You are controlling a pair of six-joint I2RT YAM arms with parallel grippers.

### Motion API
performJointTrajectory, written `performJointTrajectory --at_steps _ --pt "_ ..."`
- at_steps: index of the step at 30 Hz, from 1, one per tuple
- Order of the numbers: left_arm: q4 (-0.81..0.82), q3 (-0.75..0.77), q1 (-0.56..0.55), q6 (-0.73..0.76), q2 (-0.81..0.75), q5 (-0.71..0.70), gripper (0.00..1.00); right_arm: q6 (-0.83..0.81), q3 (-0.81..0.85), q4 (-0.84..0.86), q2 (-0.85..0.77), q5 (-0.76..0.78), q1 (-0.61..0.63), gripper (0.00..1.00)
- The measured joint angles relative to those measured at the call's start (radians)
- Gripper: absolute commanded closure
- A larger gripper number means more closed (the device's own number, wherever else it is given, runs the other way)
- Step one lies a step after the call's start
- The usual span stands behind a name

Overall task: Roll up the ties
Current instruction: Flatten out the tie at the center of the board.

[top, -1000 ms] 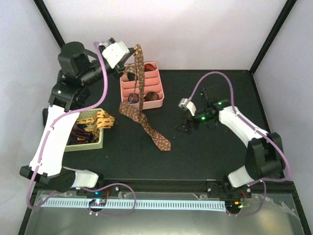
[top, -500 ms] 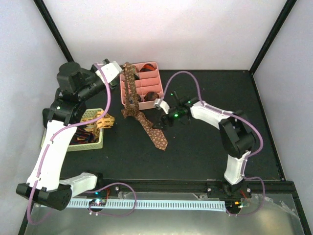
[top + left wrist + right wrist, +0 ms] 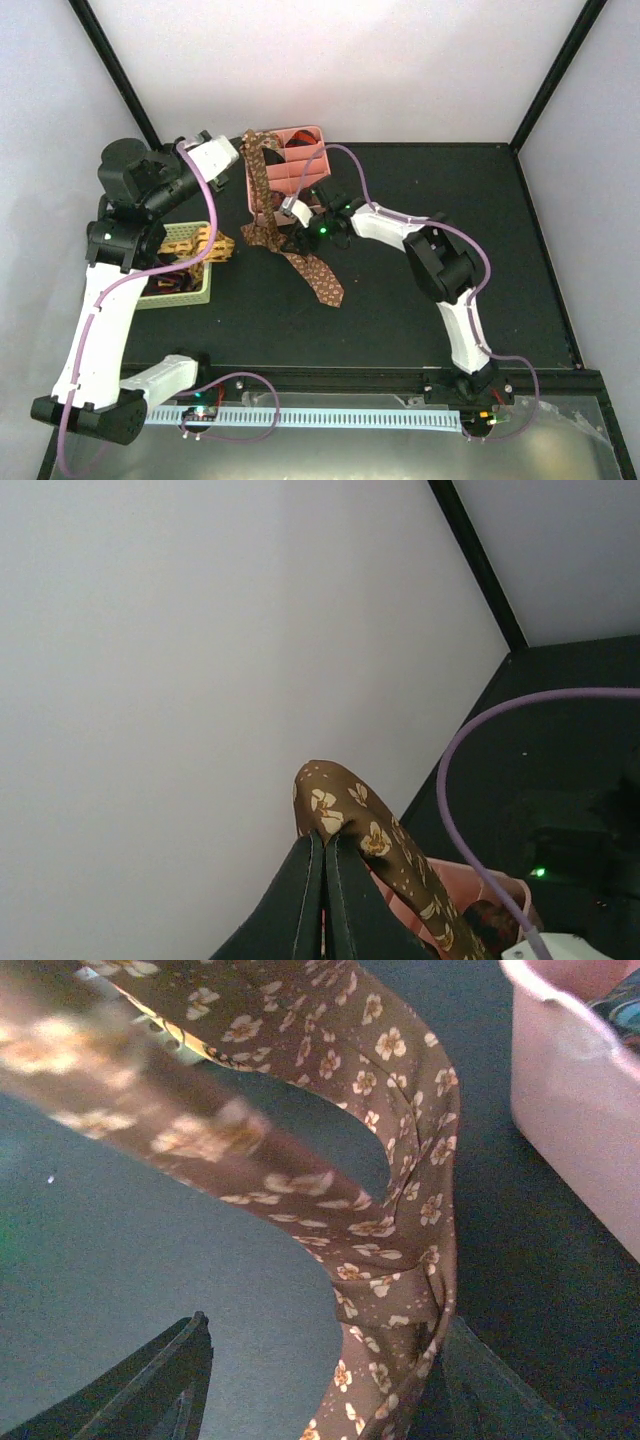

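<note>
A brown tie with pale flowers [image 3: 262,190] hangs from my left gripper [image 3: 247,143], which is shut on its upper fold [image 3: 335,805] above the table's back left. The tie's wide pointed end [image 3: 322,280] lies on the black table. My right gripper [image 3: 285,222] is open, its jaws wide apart around the hanging tie [image 3: 400,1260] near the table; the fabric lies against the right finger [image 3: 480,1390]. Dark rolled ties [image 3: 300,192] sit in the pink tray [image 3: 300,140]. More ties [image 3: 165,275] lie in the pale woven basket [image 3: 195,292].
The pink tray stands just behind the right gripper and shows at the right wrist view's top right [image 3: 570,1090]. The basket with yellow patterned fabric [image 3: 205,245] sits at the left. A purple cable [image 3: 470,780] crosses the left wrist view.
My right arm has swung far left across the table to the hanging tie. My left gripper has lowered and moved left with the tie.
</note>
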Motion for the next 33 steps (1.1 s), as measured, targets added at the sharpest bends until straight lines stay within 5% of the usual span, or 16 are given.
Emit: performJointTrajectory --at_steps 6,18,20,23,24,33 --pt "-0.001 -0.027 0.017 0.024 -0.037 0.034 0.99 -0.039 0.073 -0.066 0.070 -0.003 0.007 0.31" --pt "0.000 -0.079 0.028 0.056 -0.108 0.071 0.99 -0.094 0.208 -0.179 0.175 -0.002 0.023 0.43" --pt "0.001 -0.082 0.028 0.060 -0.114 0.071 0.99 -0.109 0.227 -0.193 0.192 0.000 0.037 0.52" --pt "0.001 -0.093 0.028 0.065 -0.129 0.069 0.99 -0.126 0.246 -0.208 0.215 0.004 0.055 0.94" --pt "0.000 -0.097 0.028 0.067 -0.134 0.068 0.98 -0.130 0.250 -0.215 0.222 0.005 0.061 0.98" --pt "-0.027 -0.249 0.068 0.187 -0.244 -0.022 0.98 -0.269 0.249 -0.516 0.139 -0.066 -0.015 0.98"
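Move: My left hand, high up, still holds one end of the tie. The low stretch my right fingers will shut on is roughly 4 cm to their left, level fore and aft and 6 cm lower. The pink tray's middle stands about 16 cm ahead of my right hand, the tie's wide end some 11 cm back and 9 cm right. From my left hand the low stretch is about 44 cm below, 3 cm ahead and 5 cm right. I sink my right hand about 5 cm to the low part of the tie, edging left and slightly back, tipping the fingers farther down, and close them to pinch the cloth. Then I draw right about 5 cm, lifting a little. My left hand keeps its grip, easing back some 4 cm and at the end dropping and shifting left. ##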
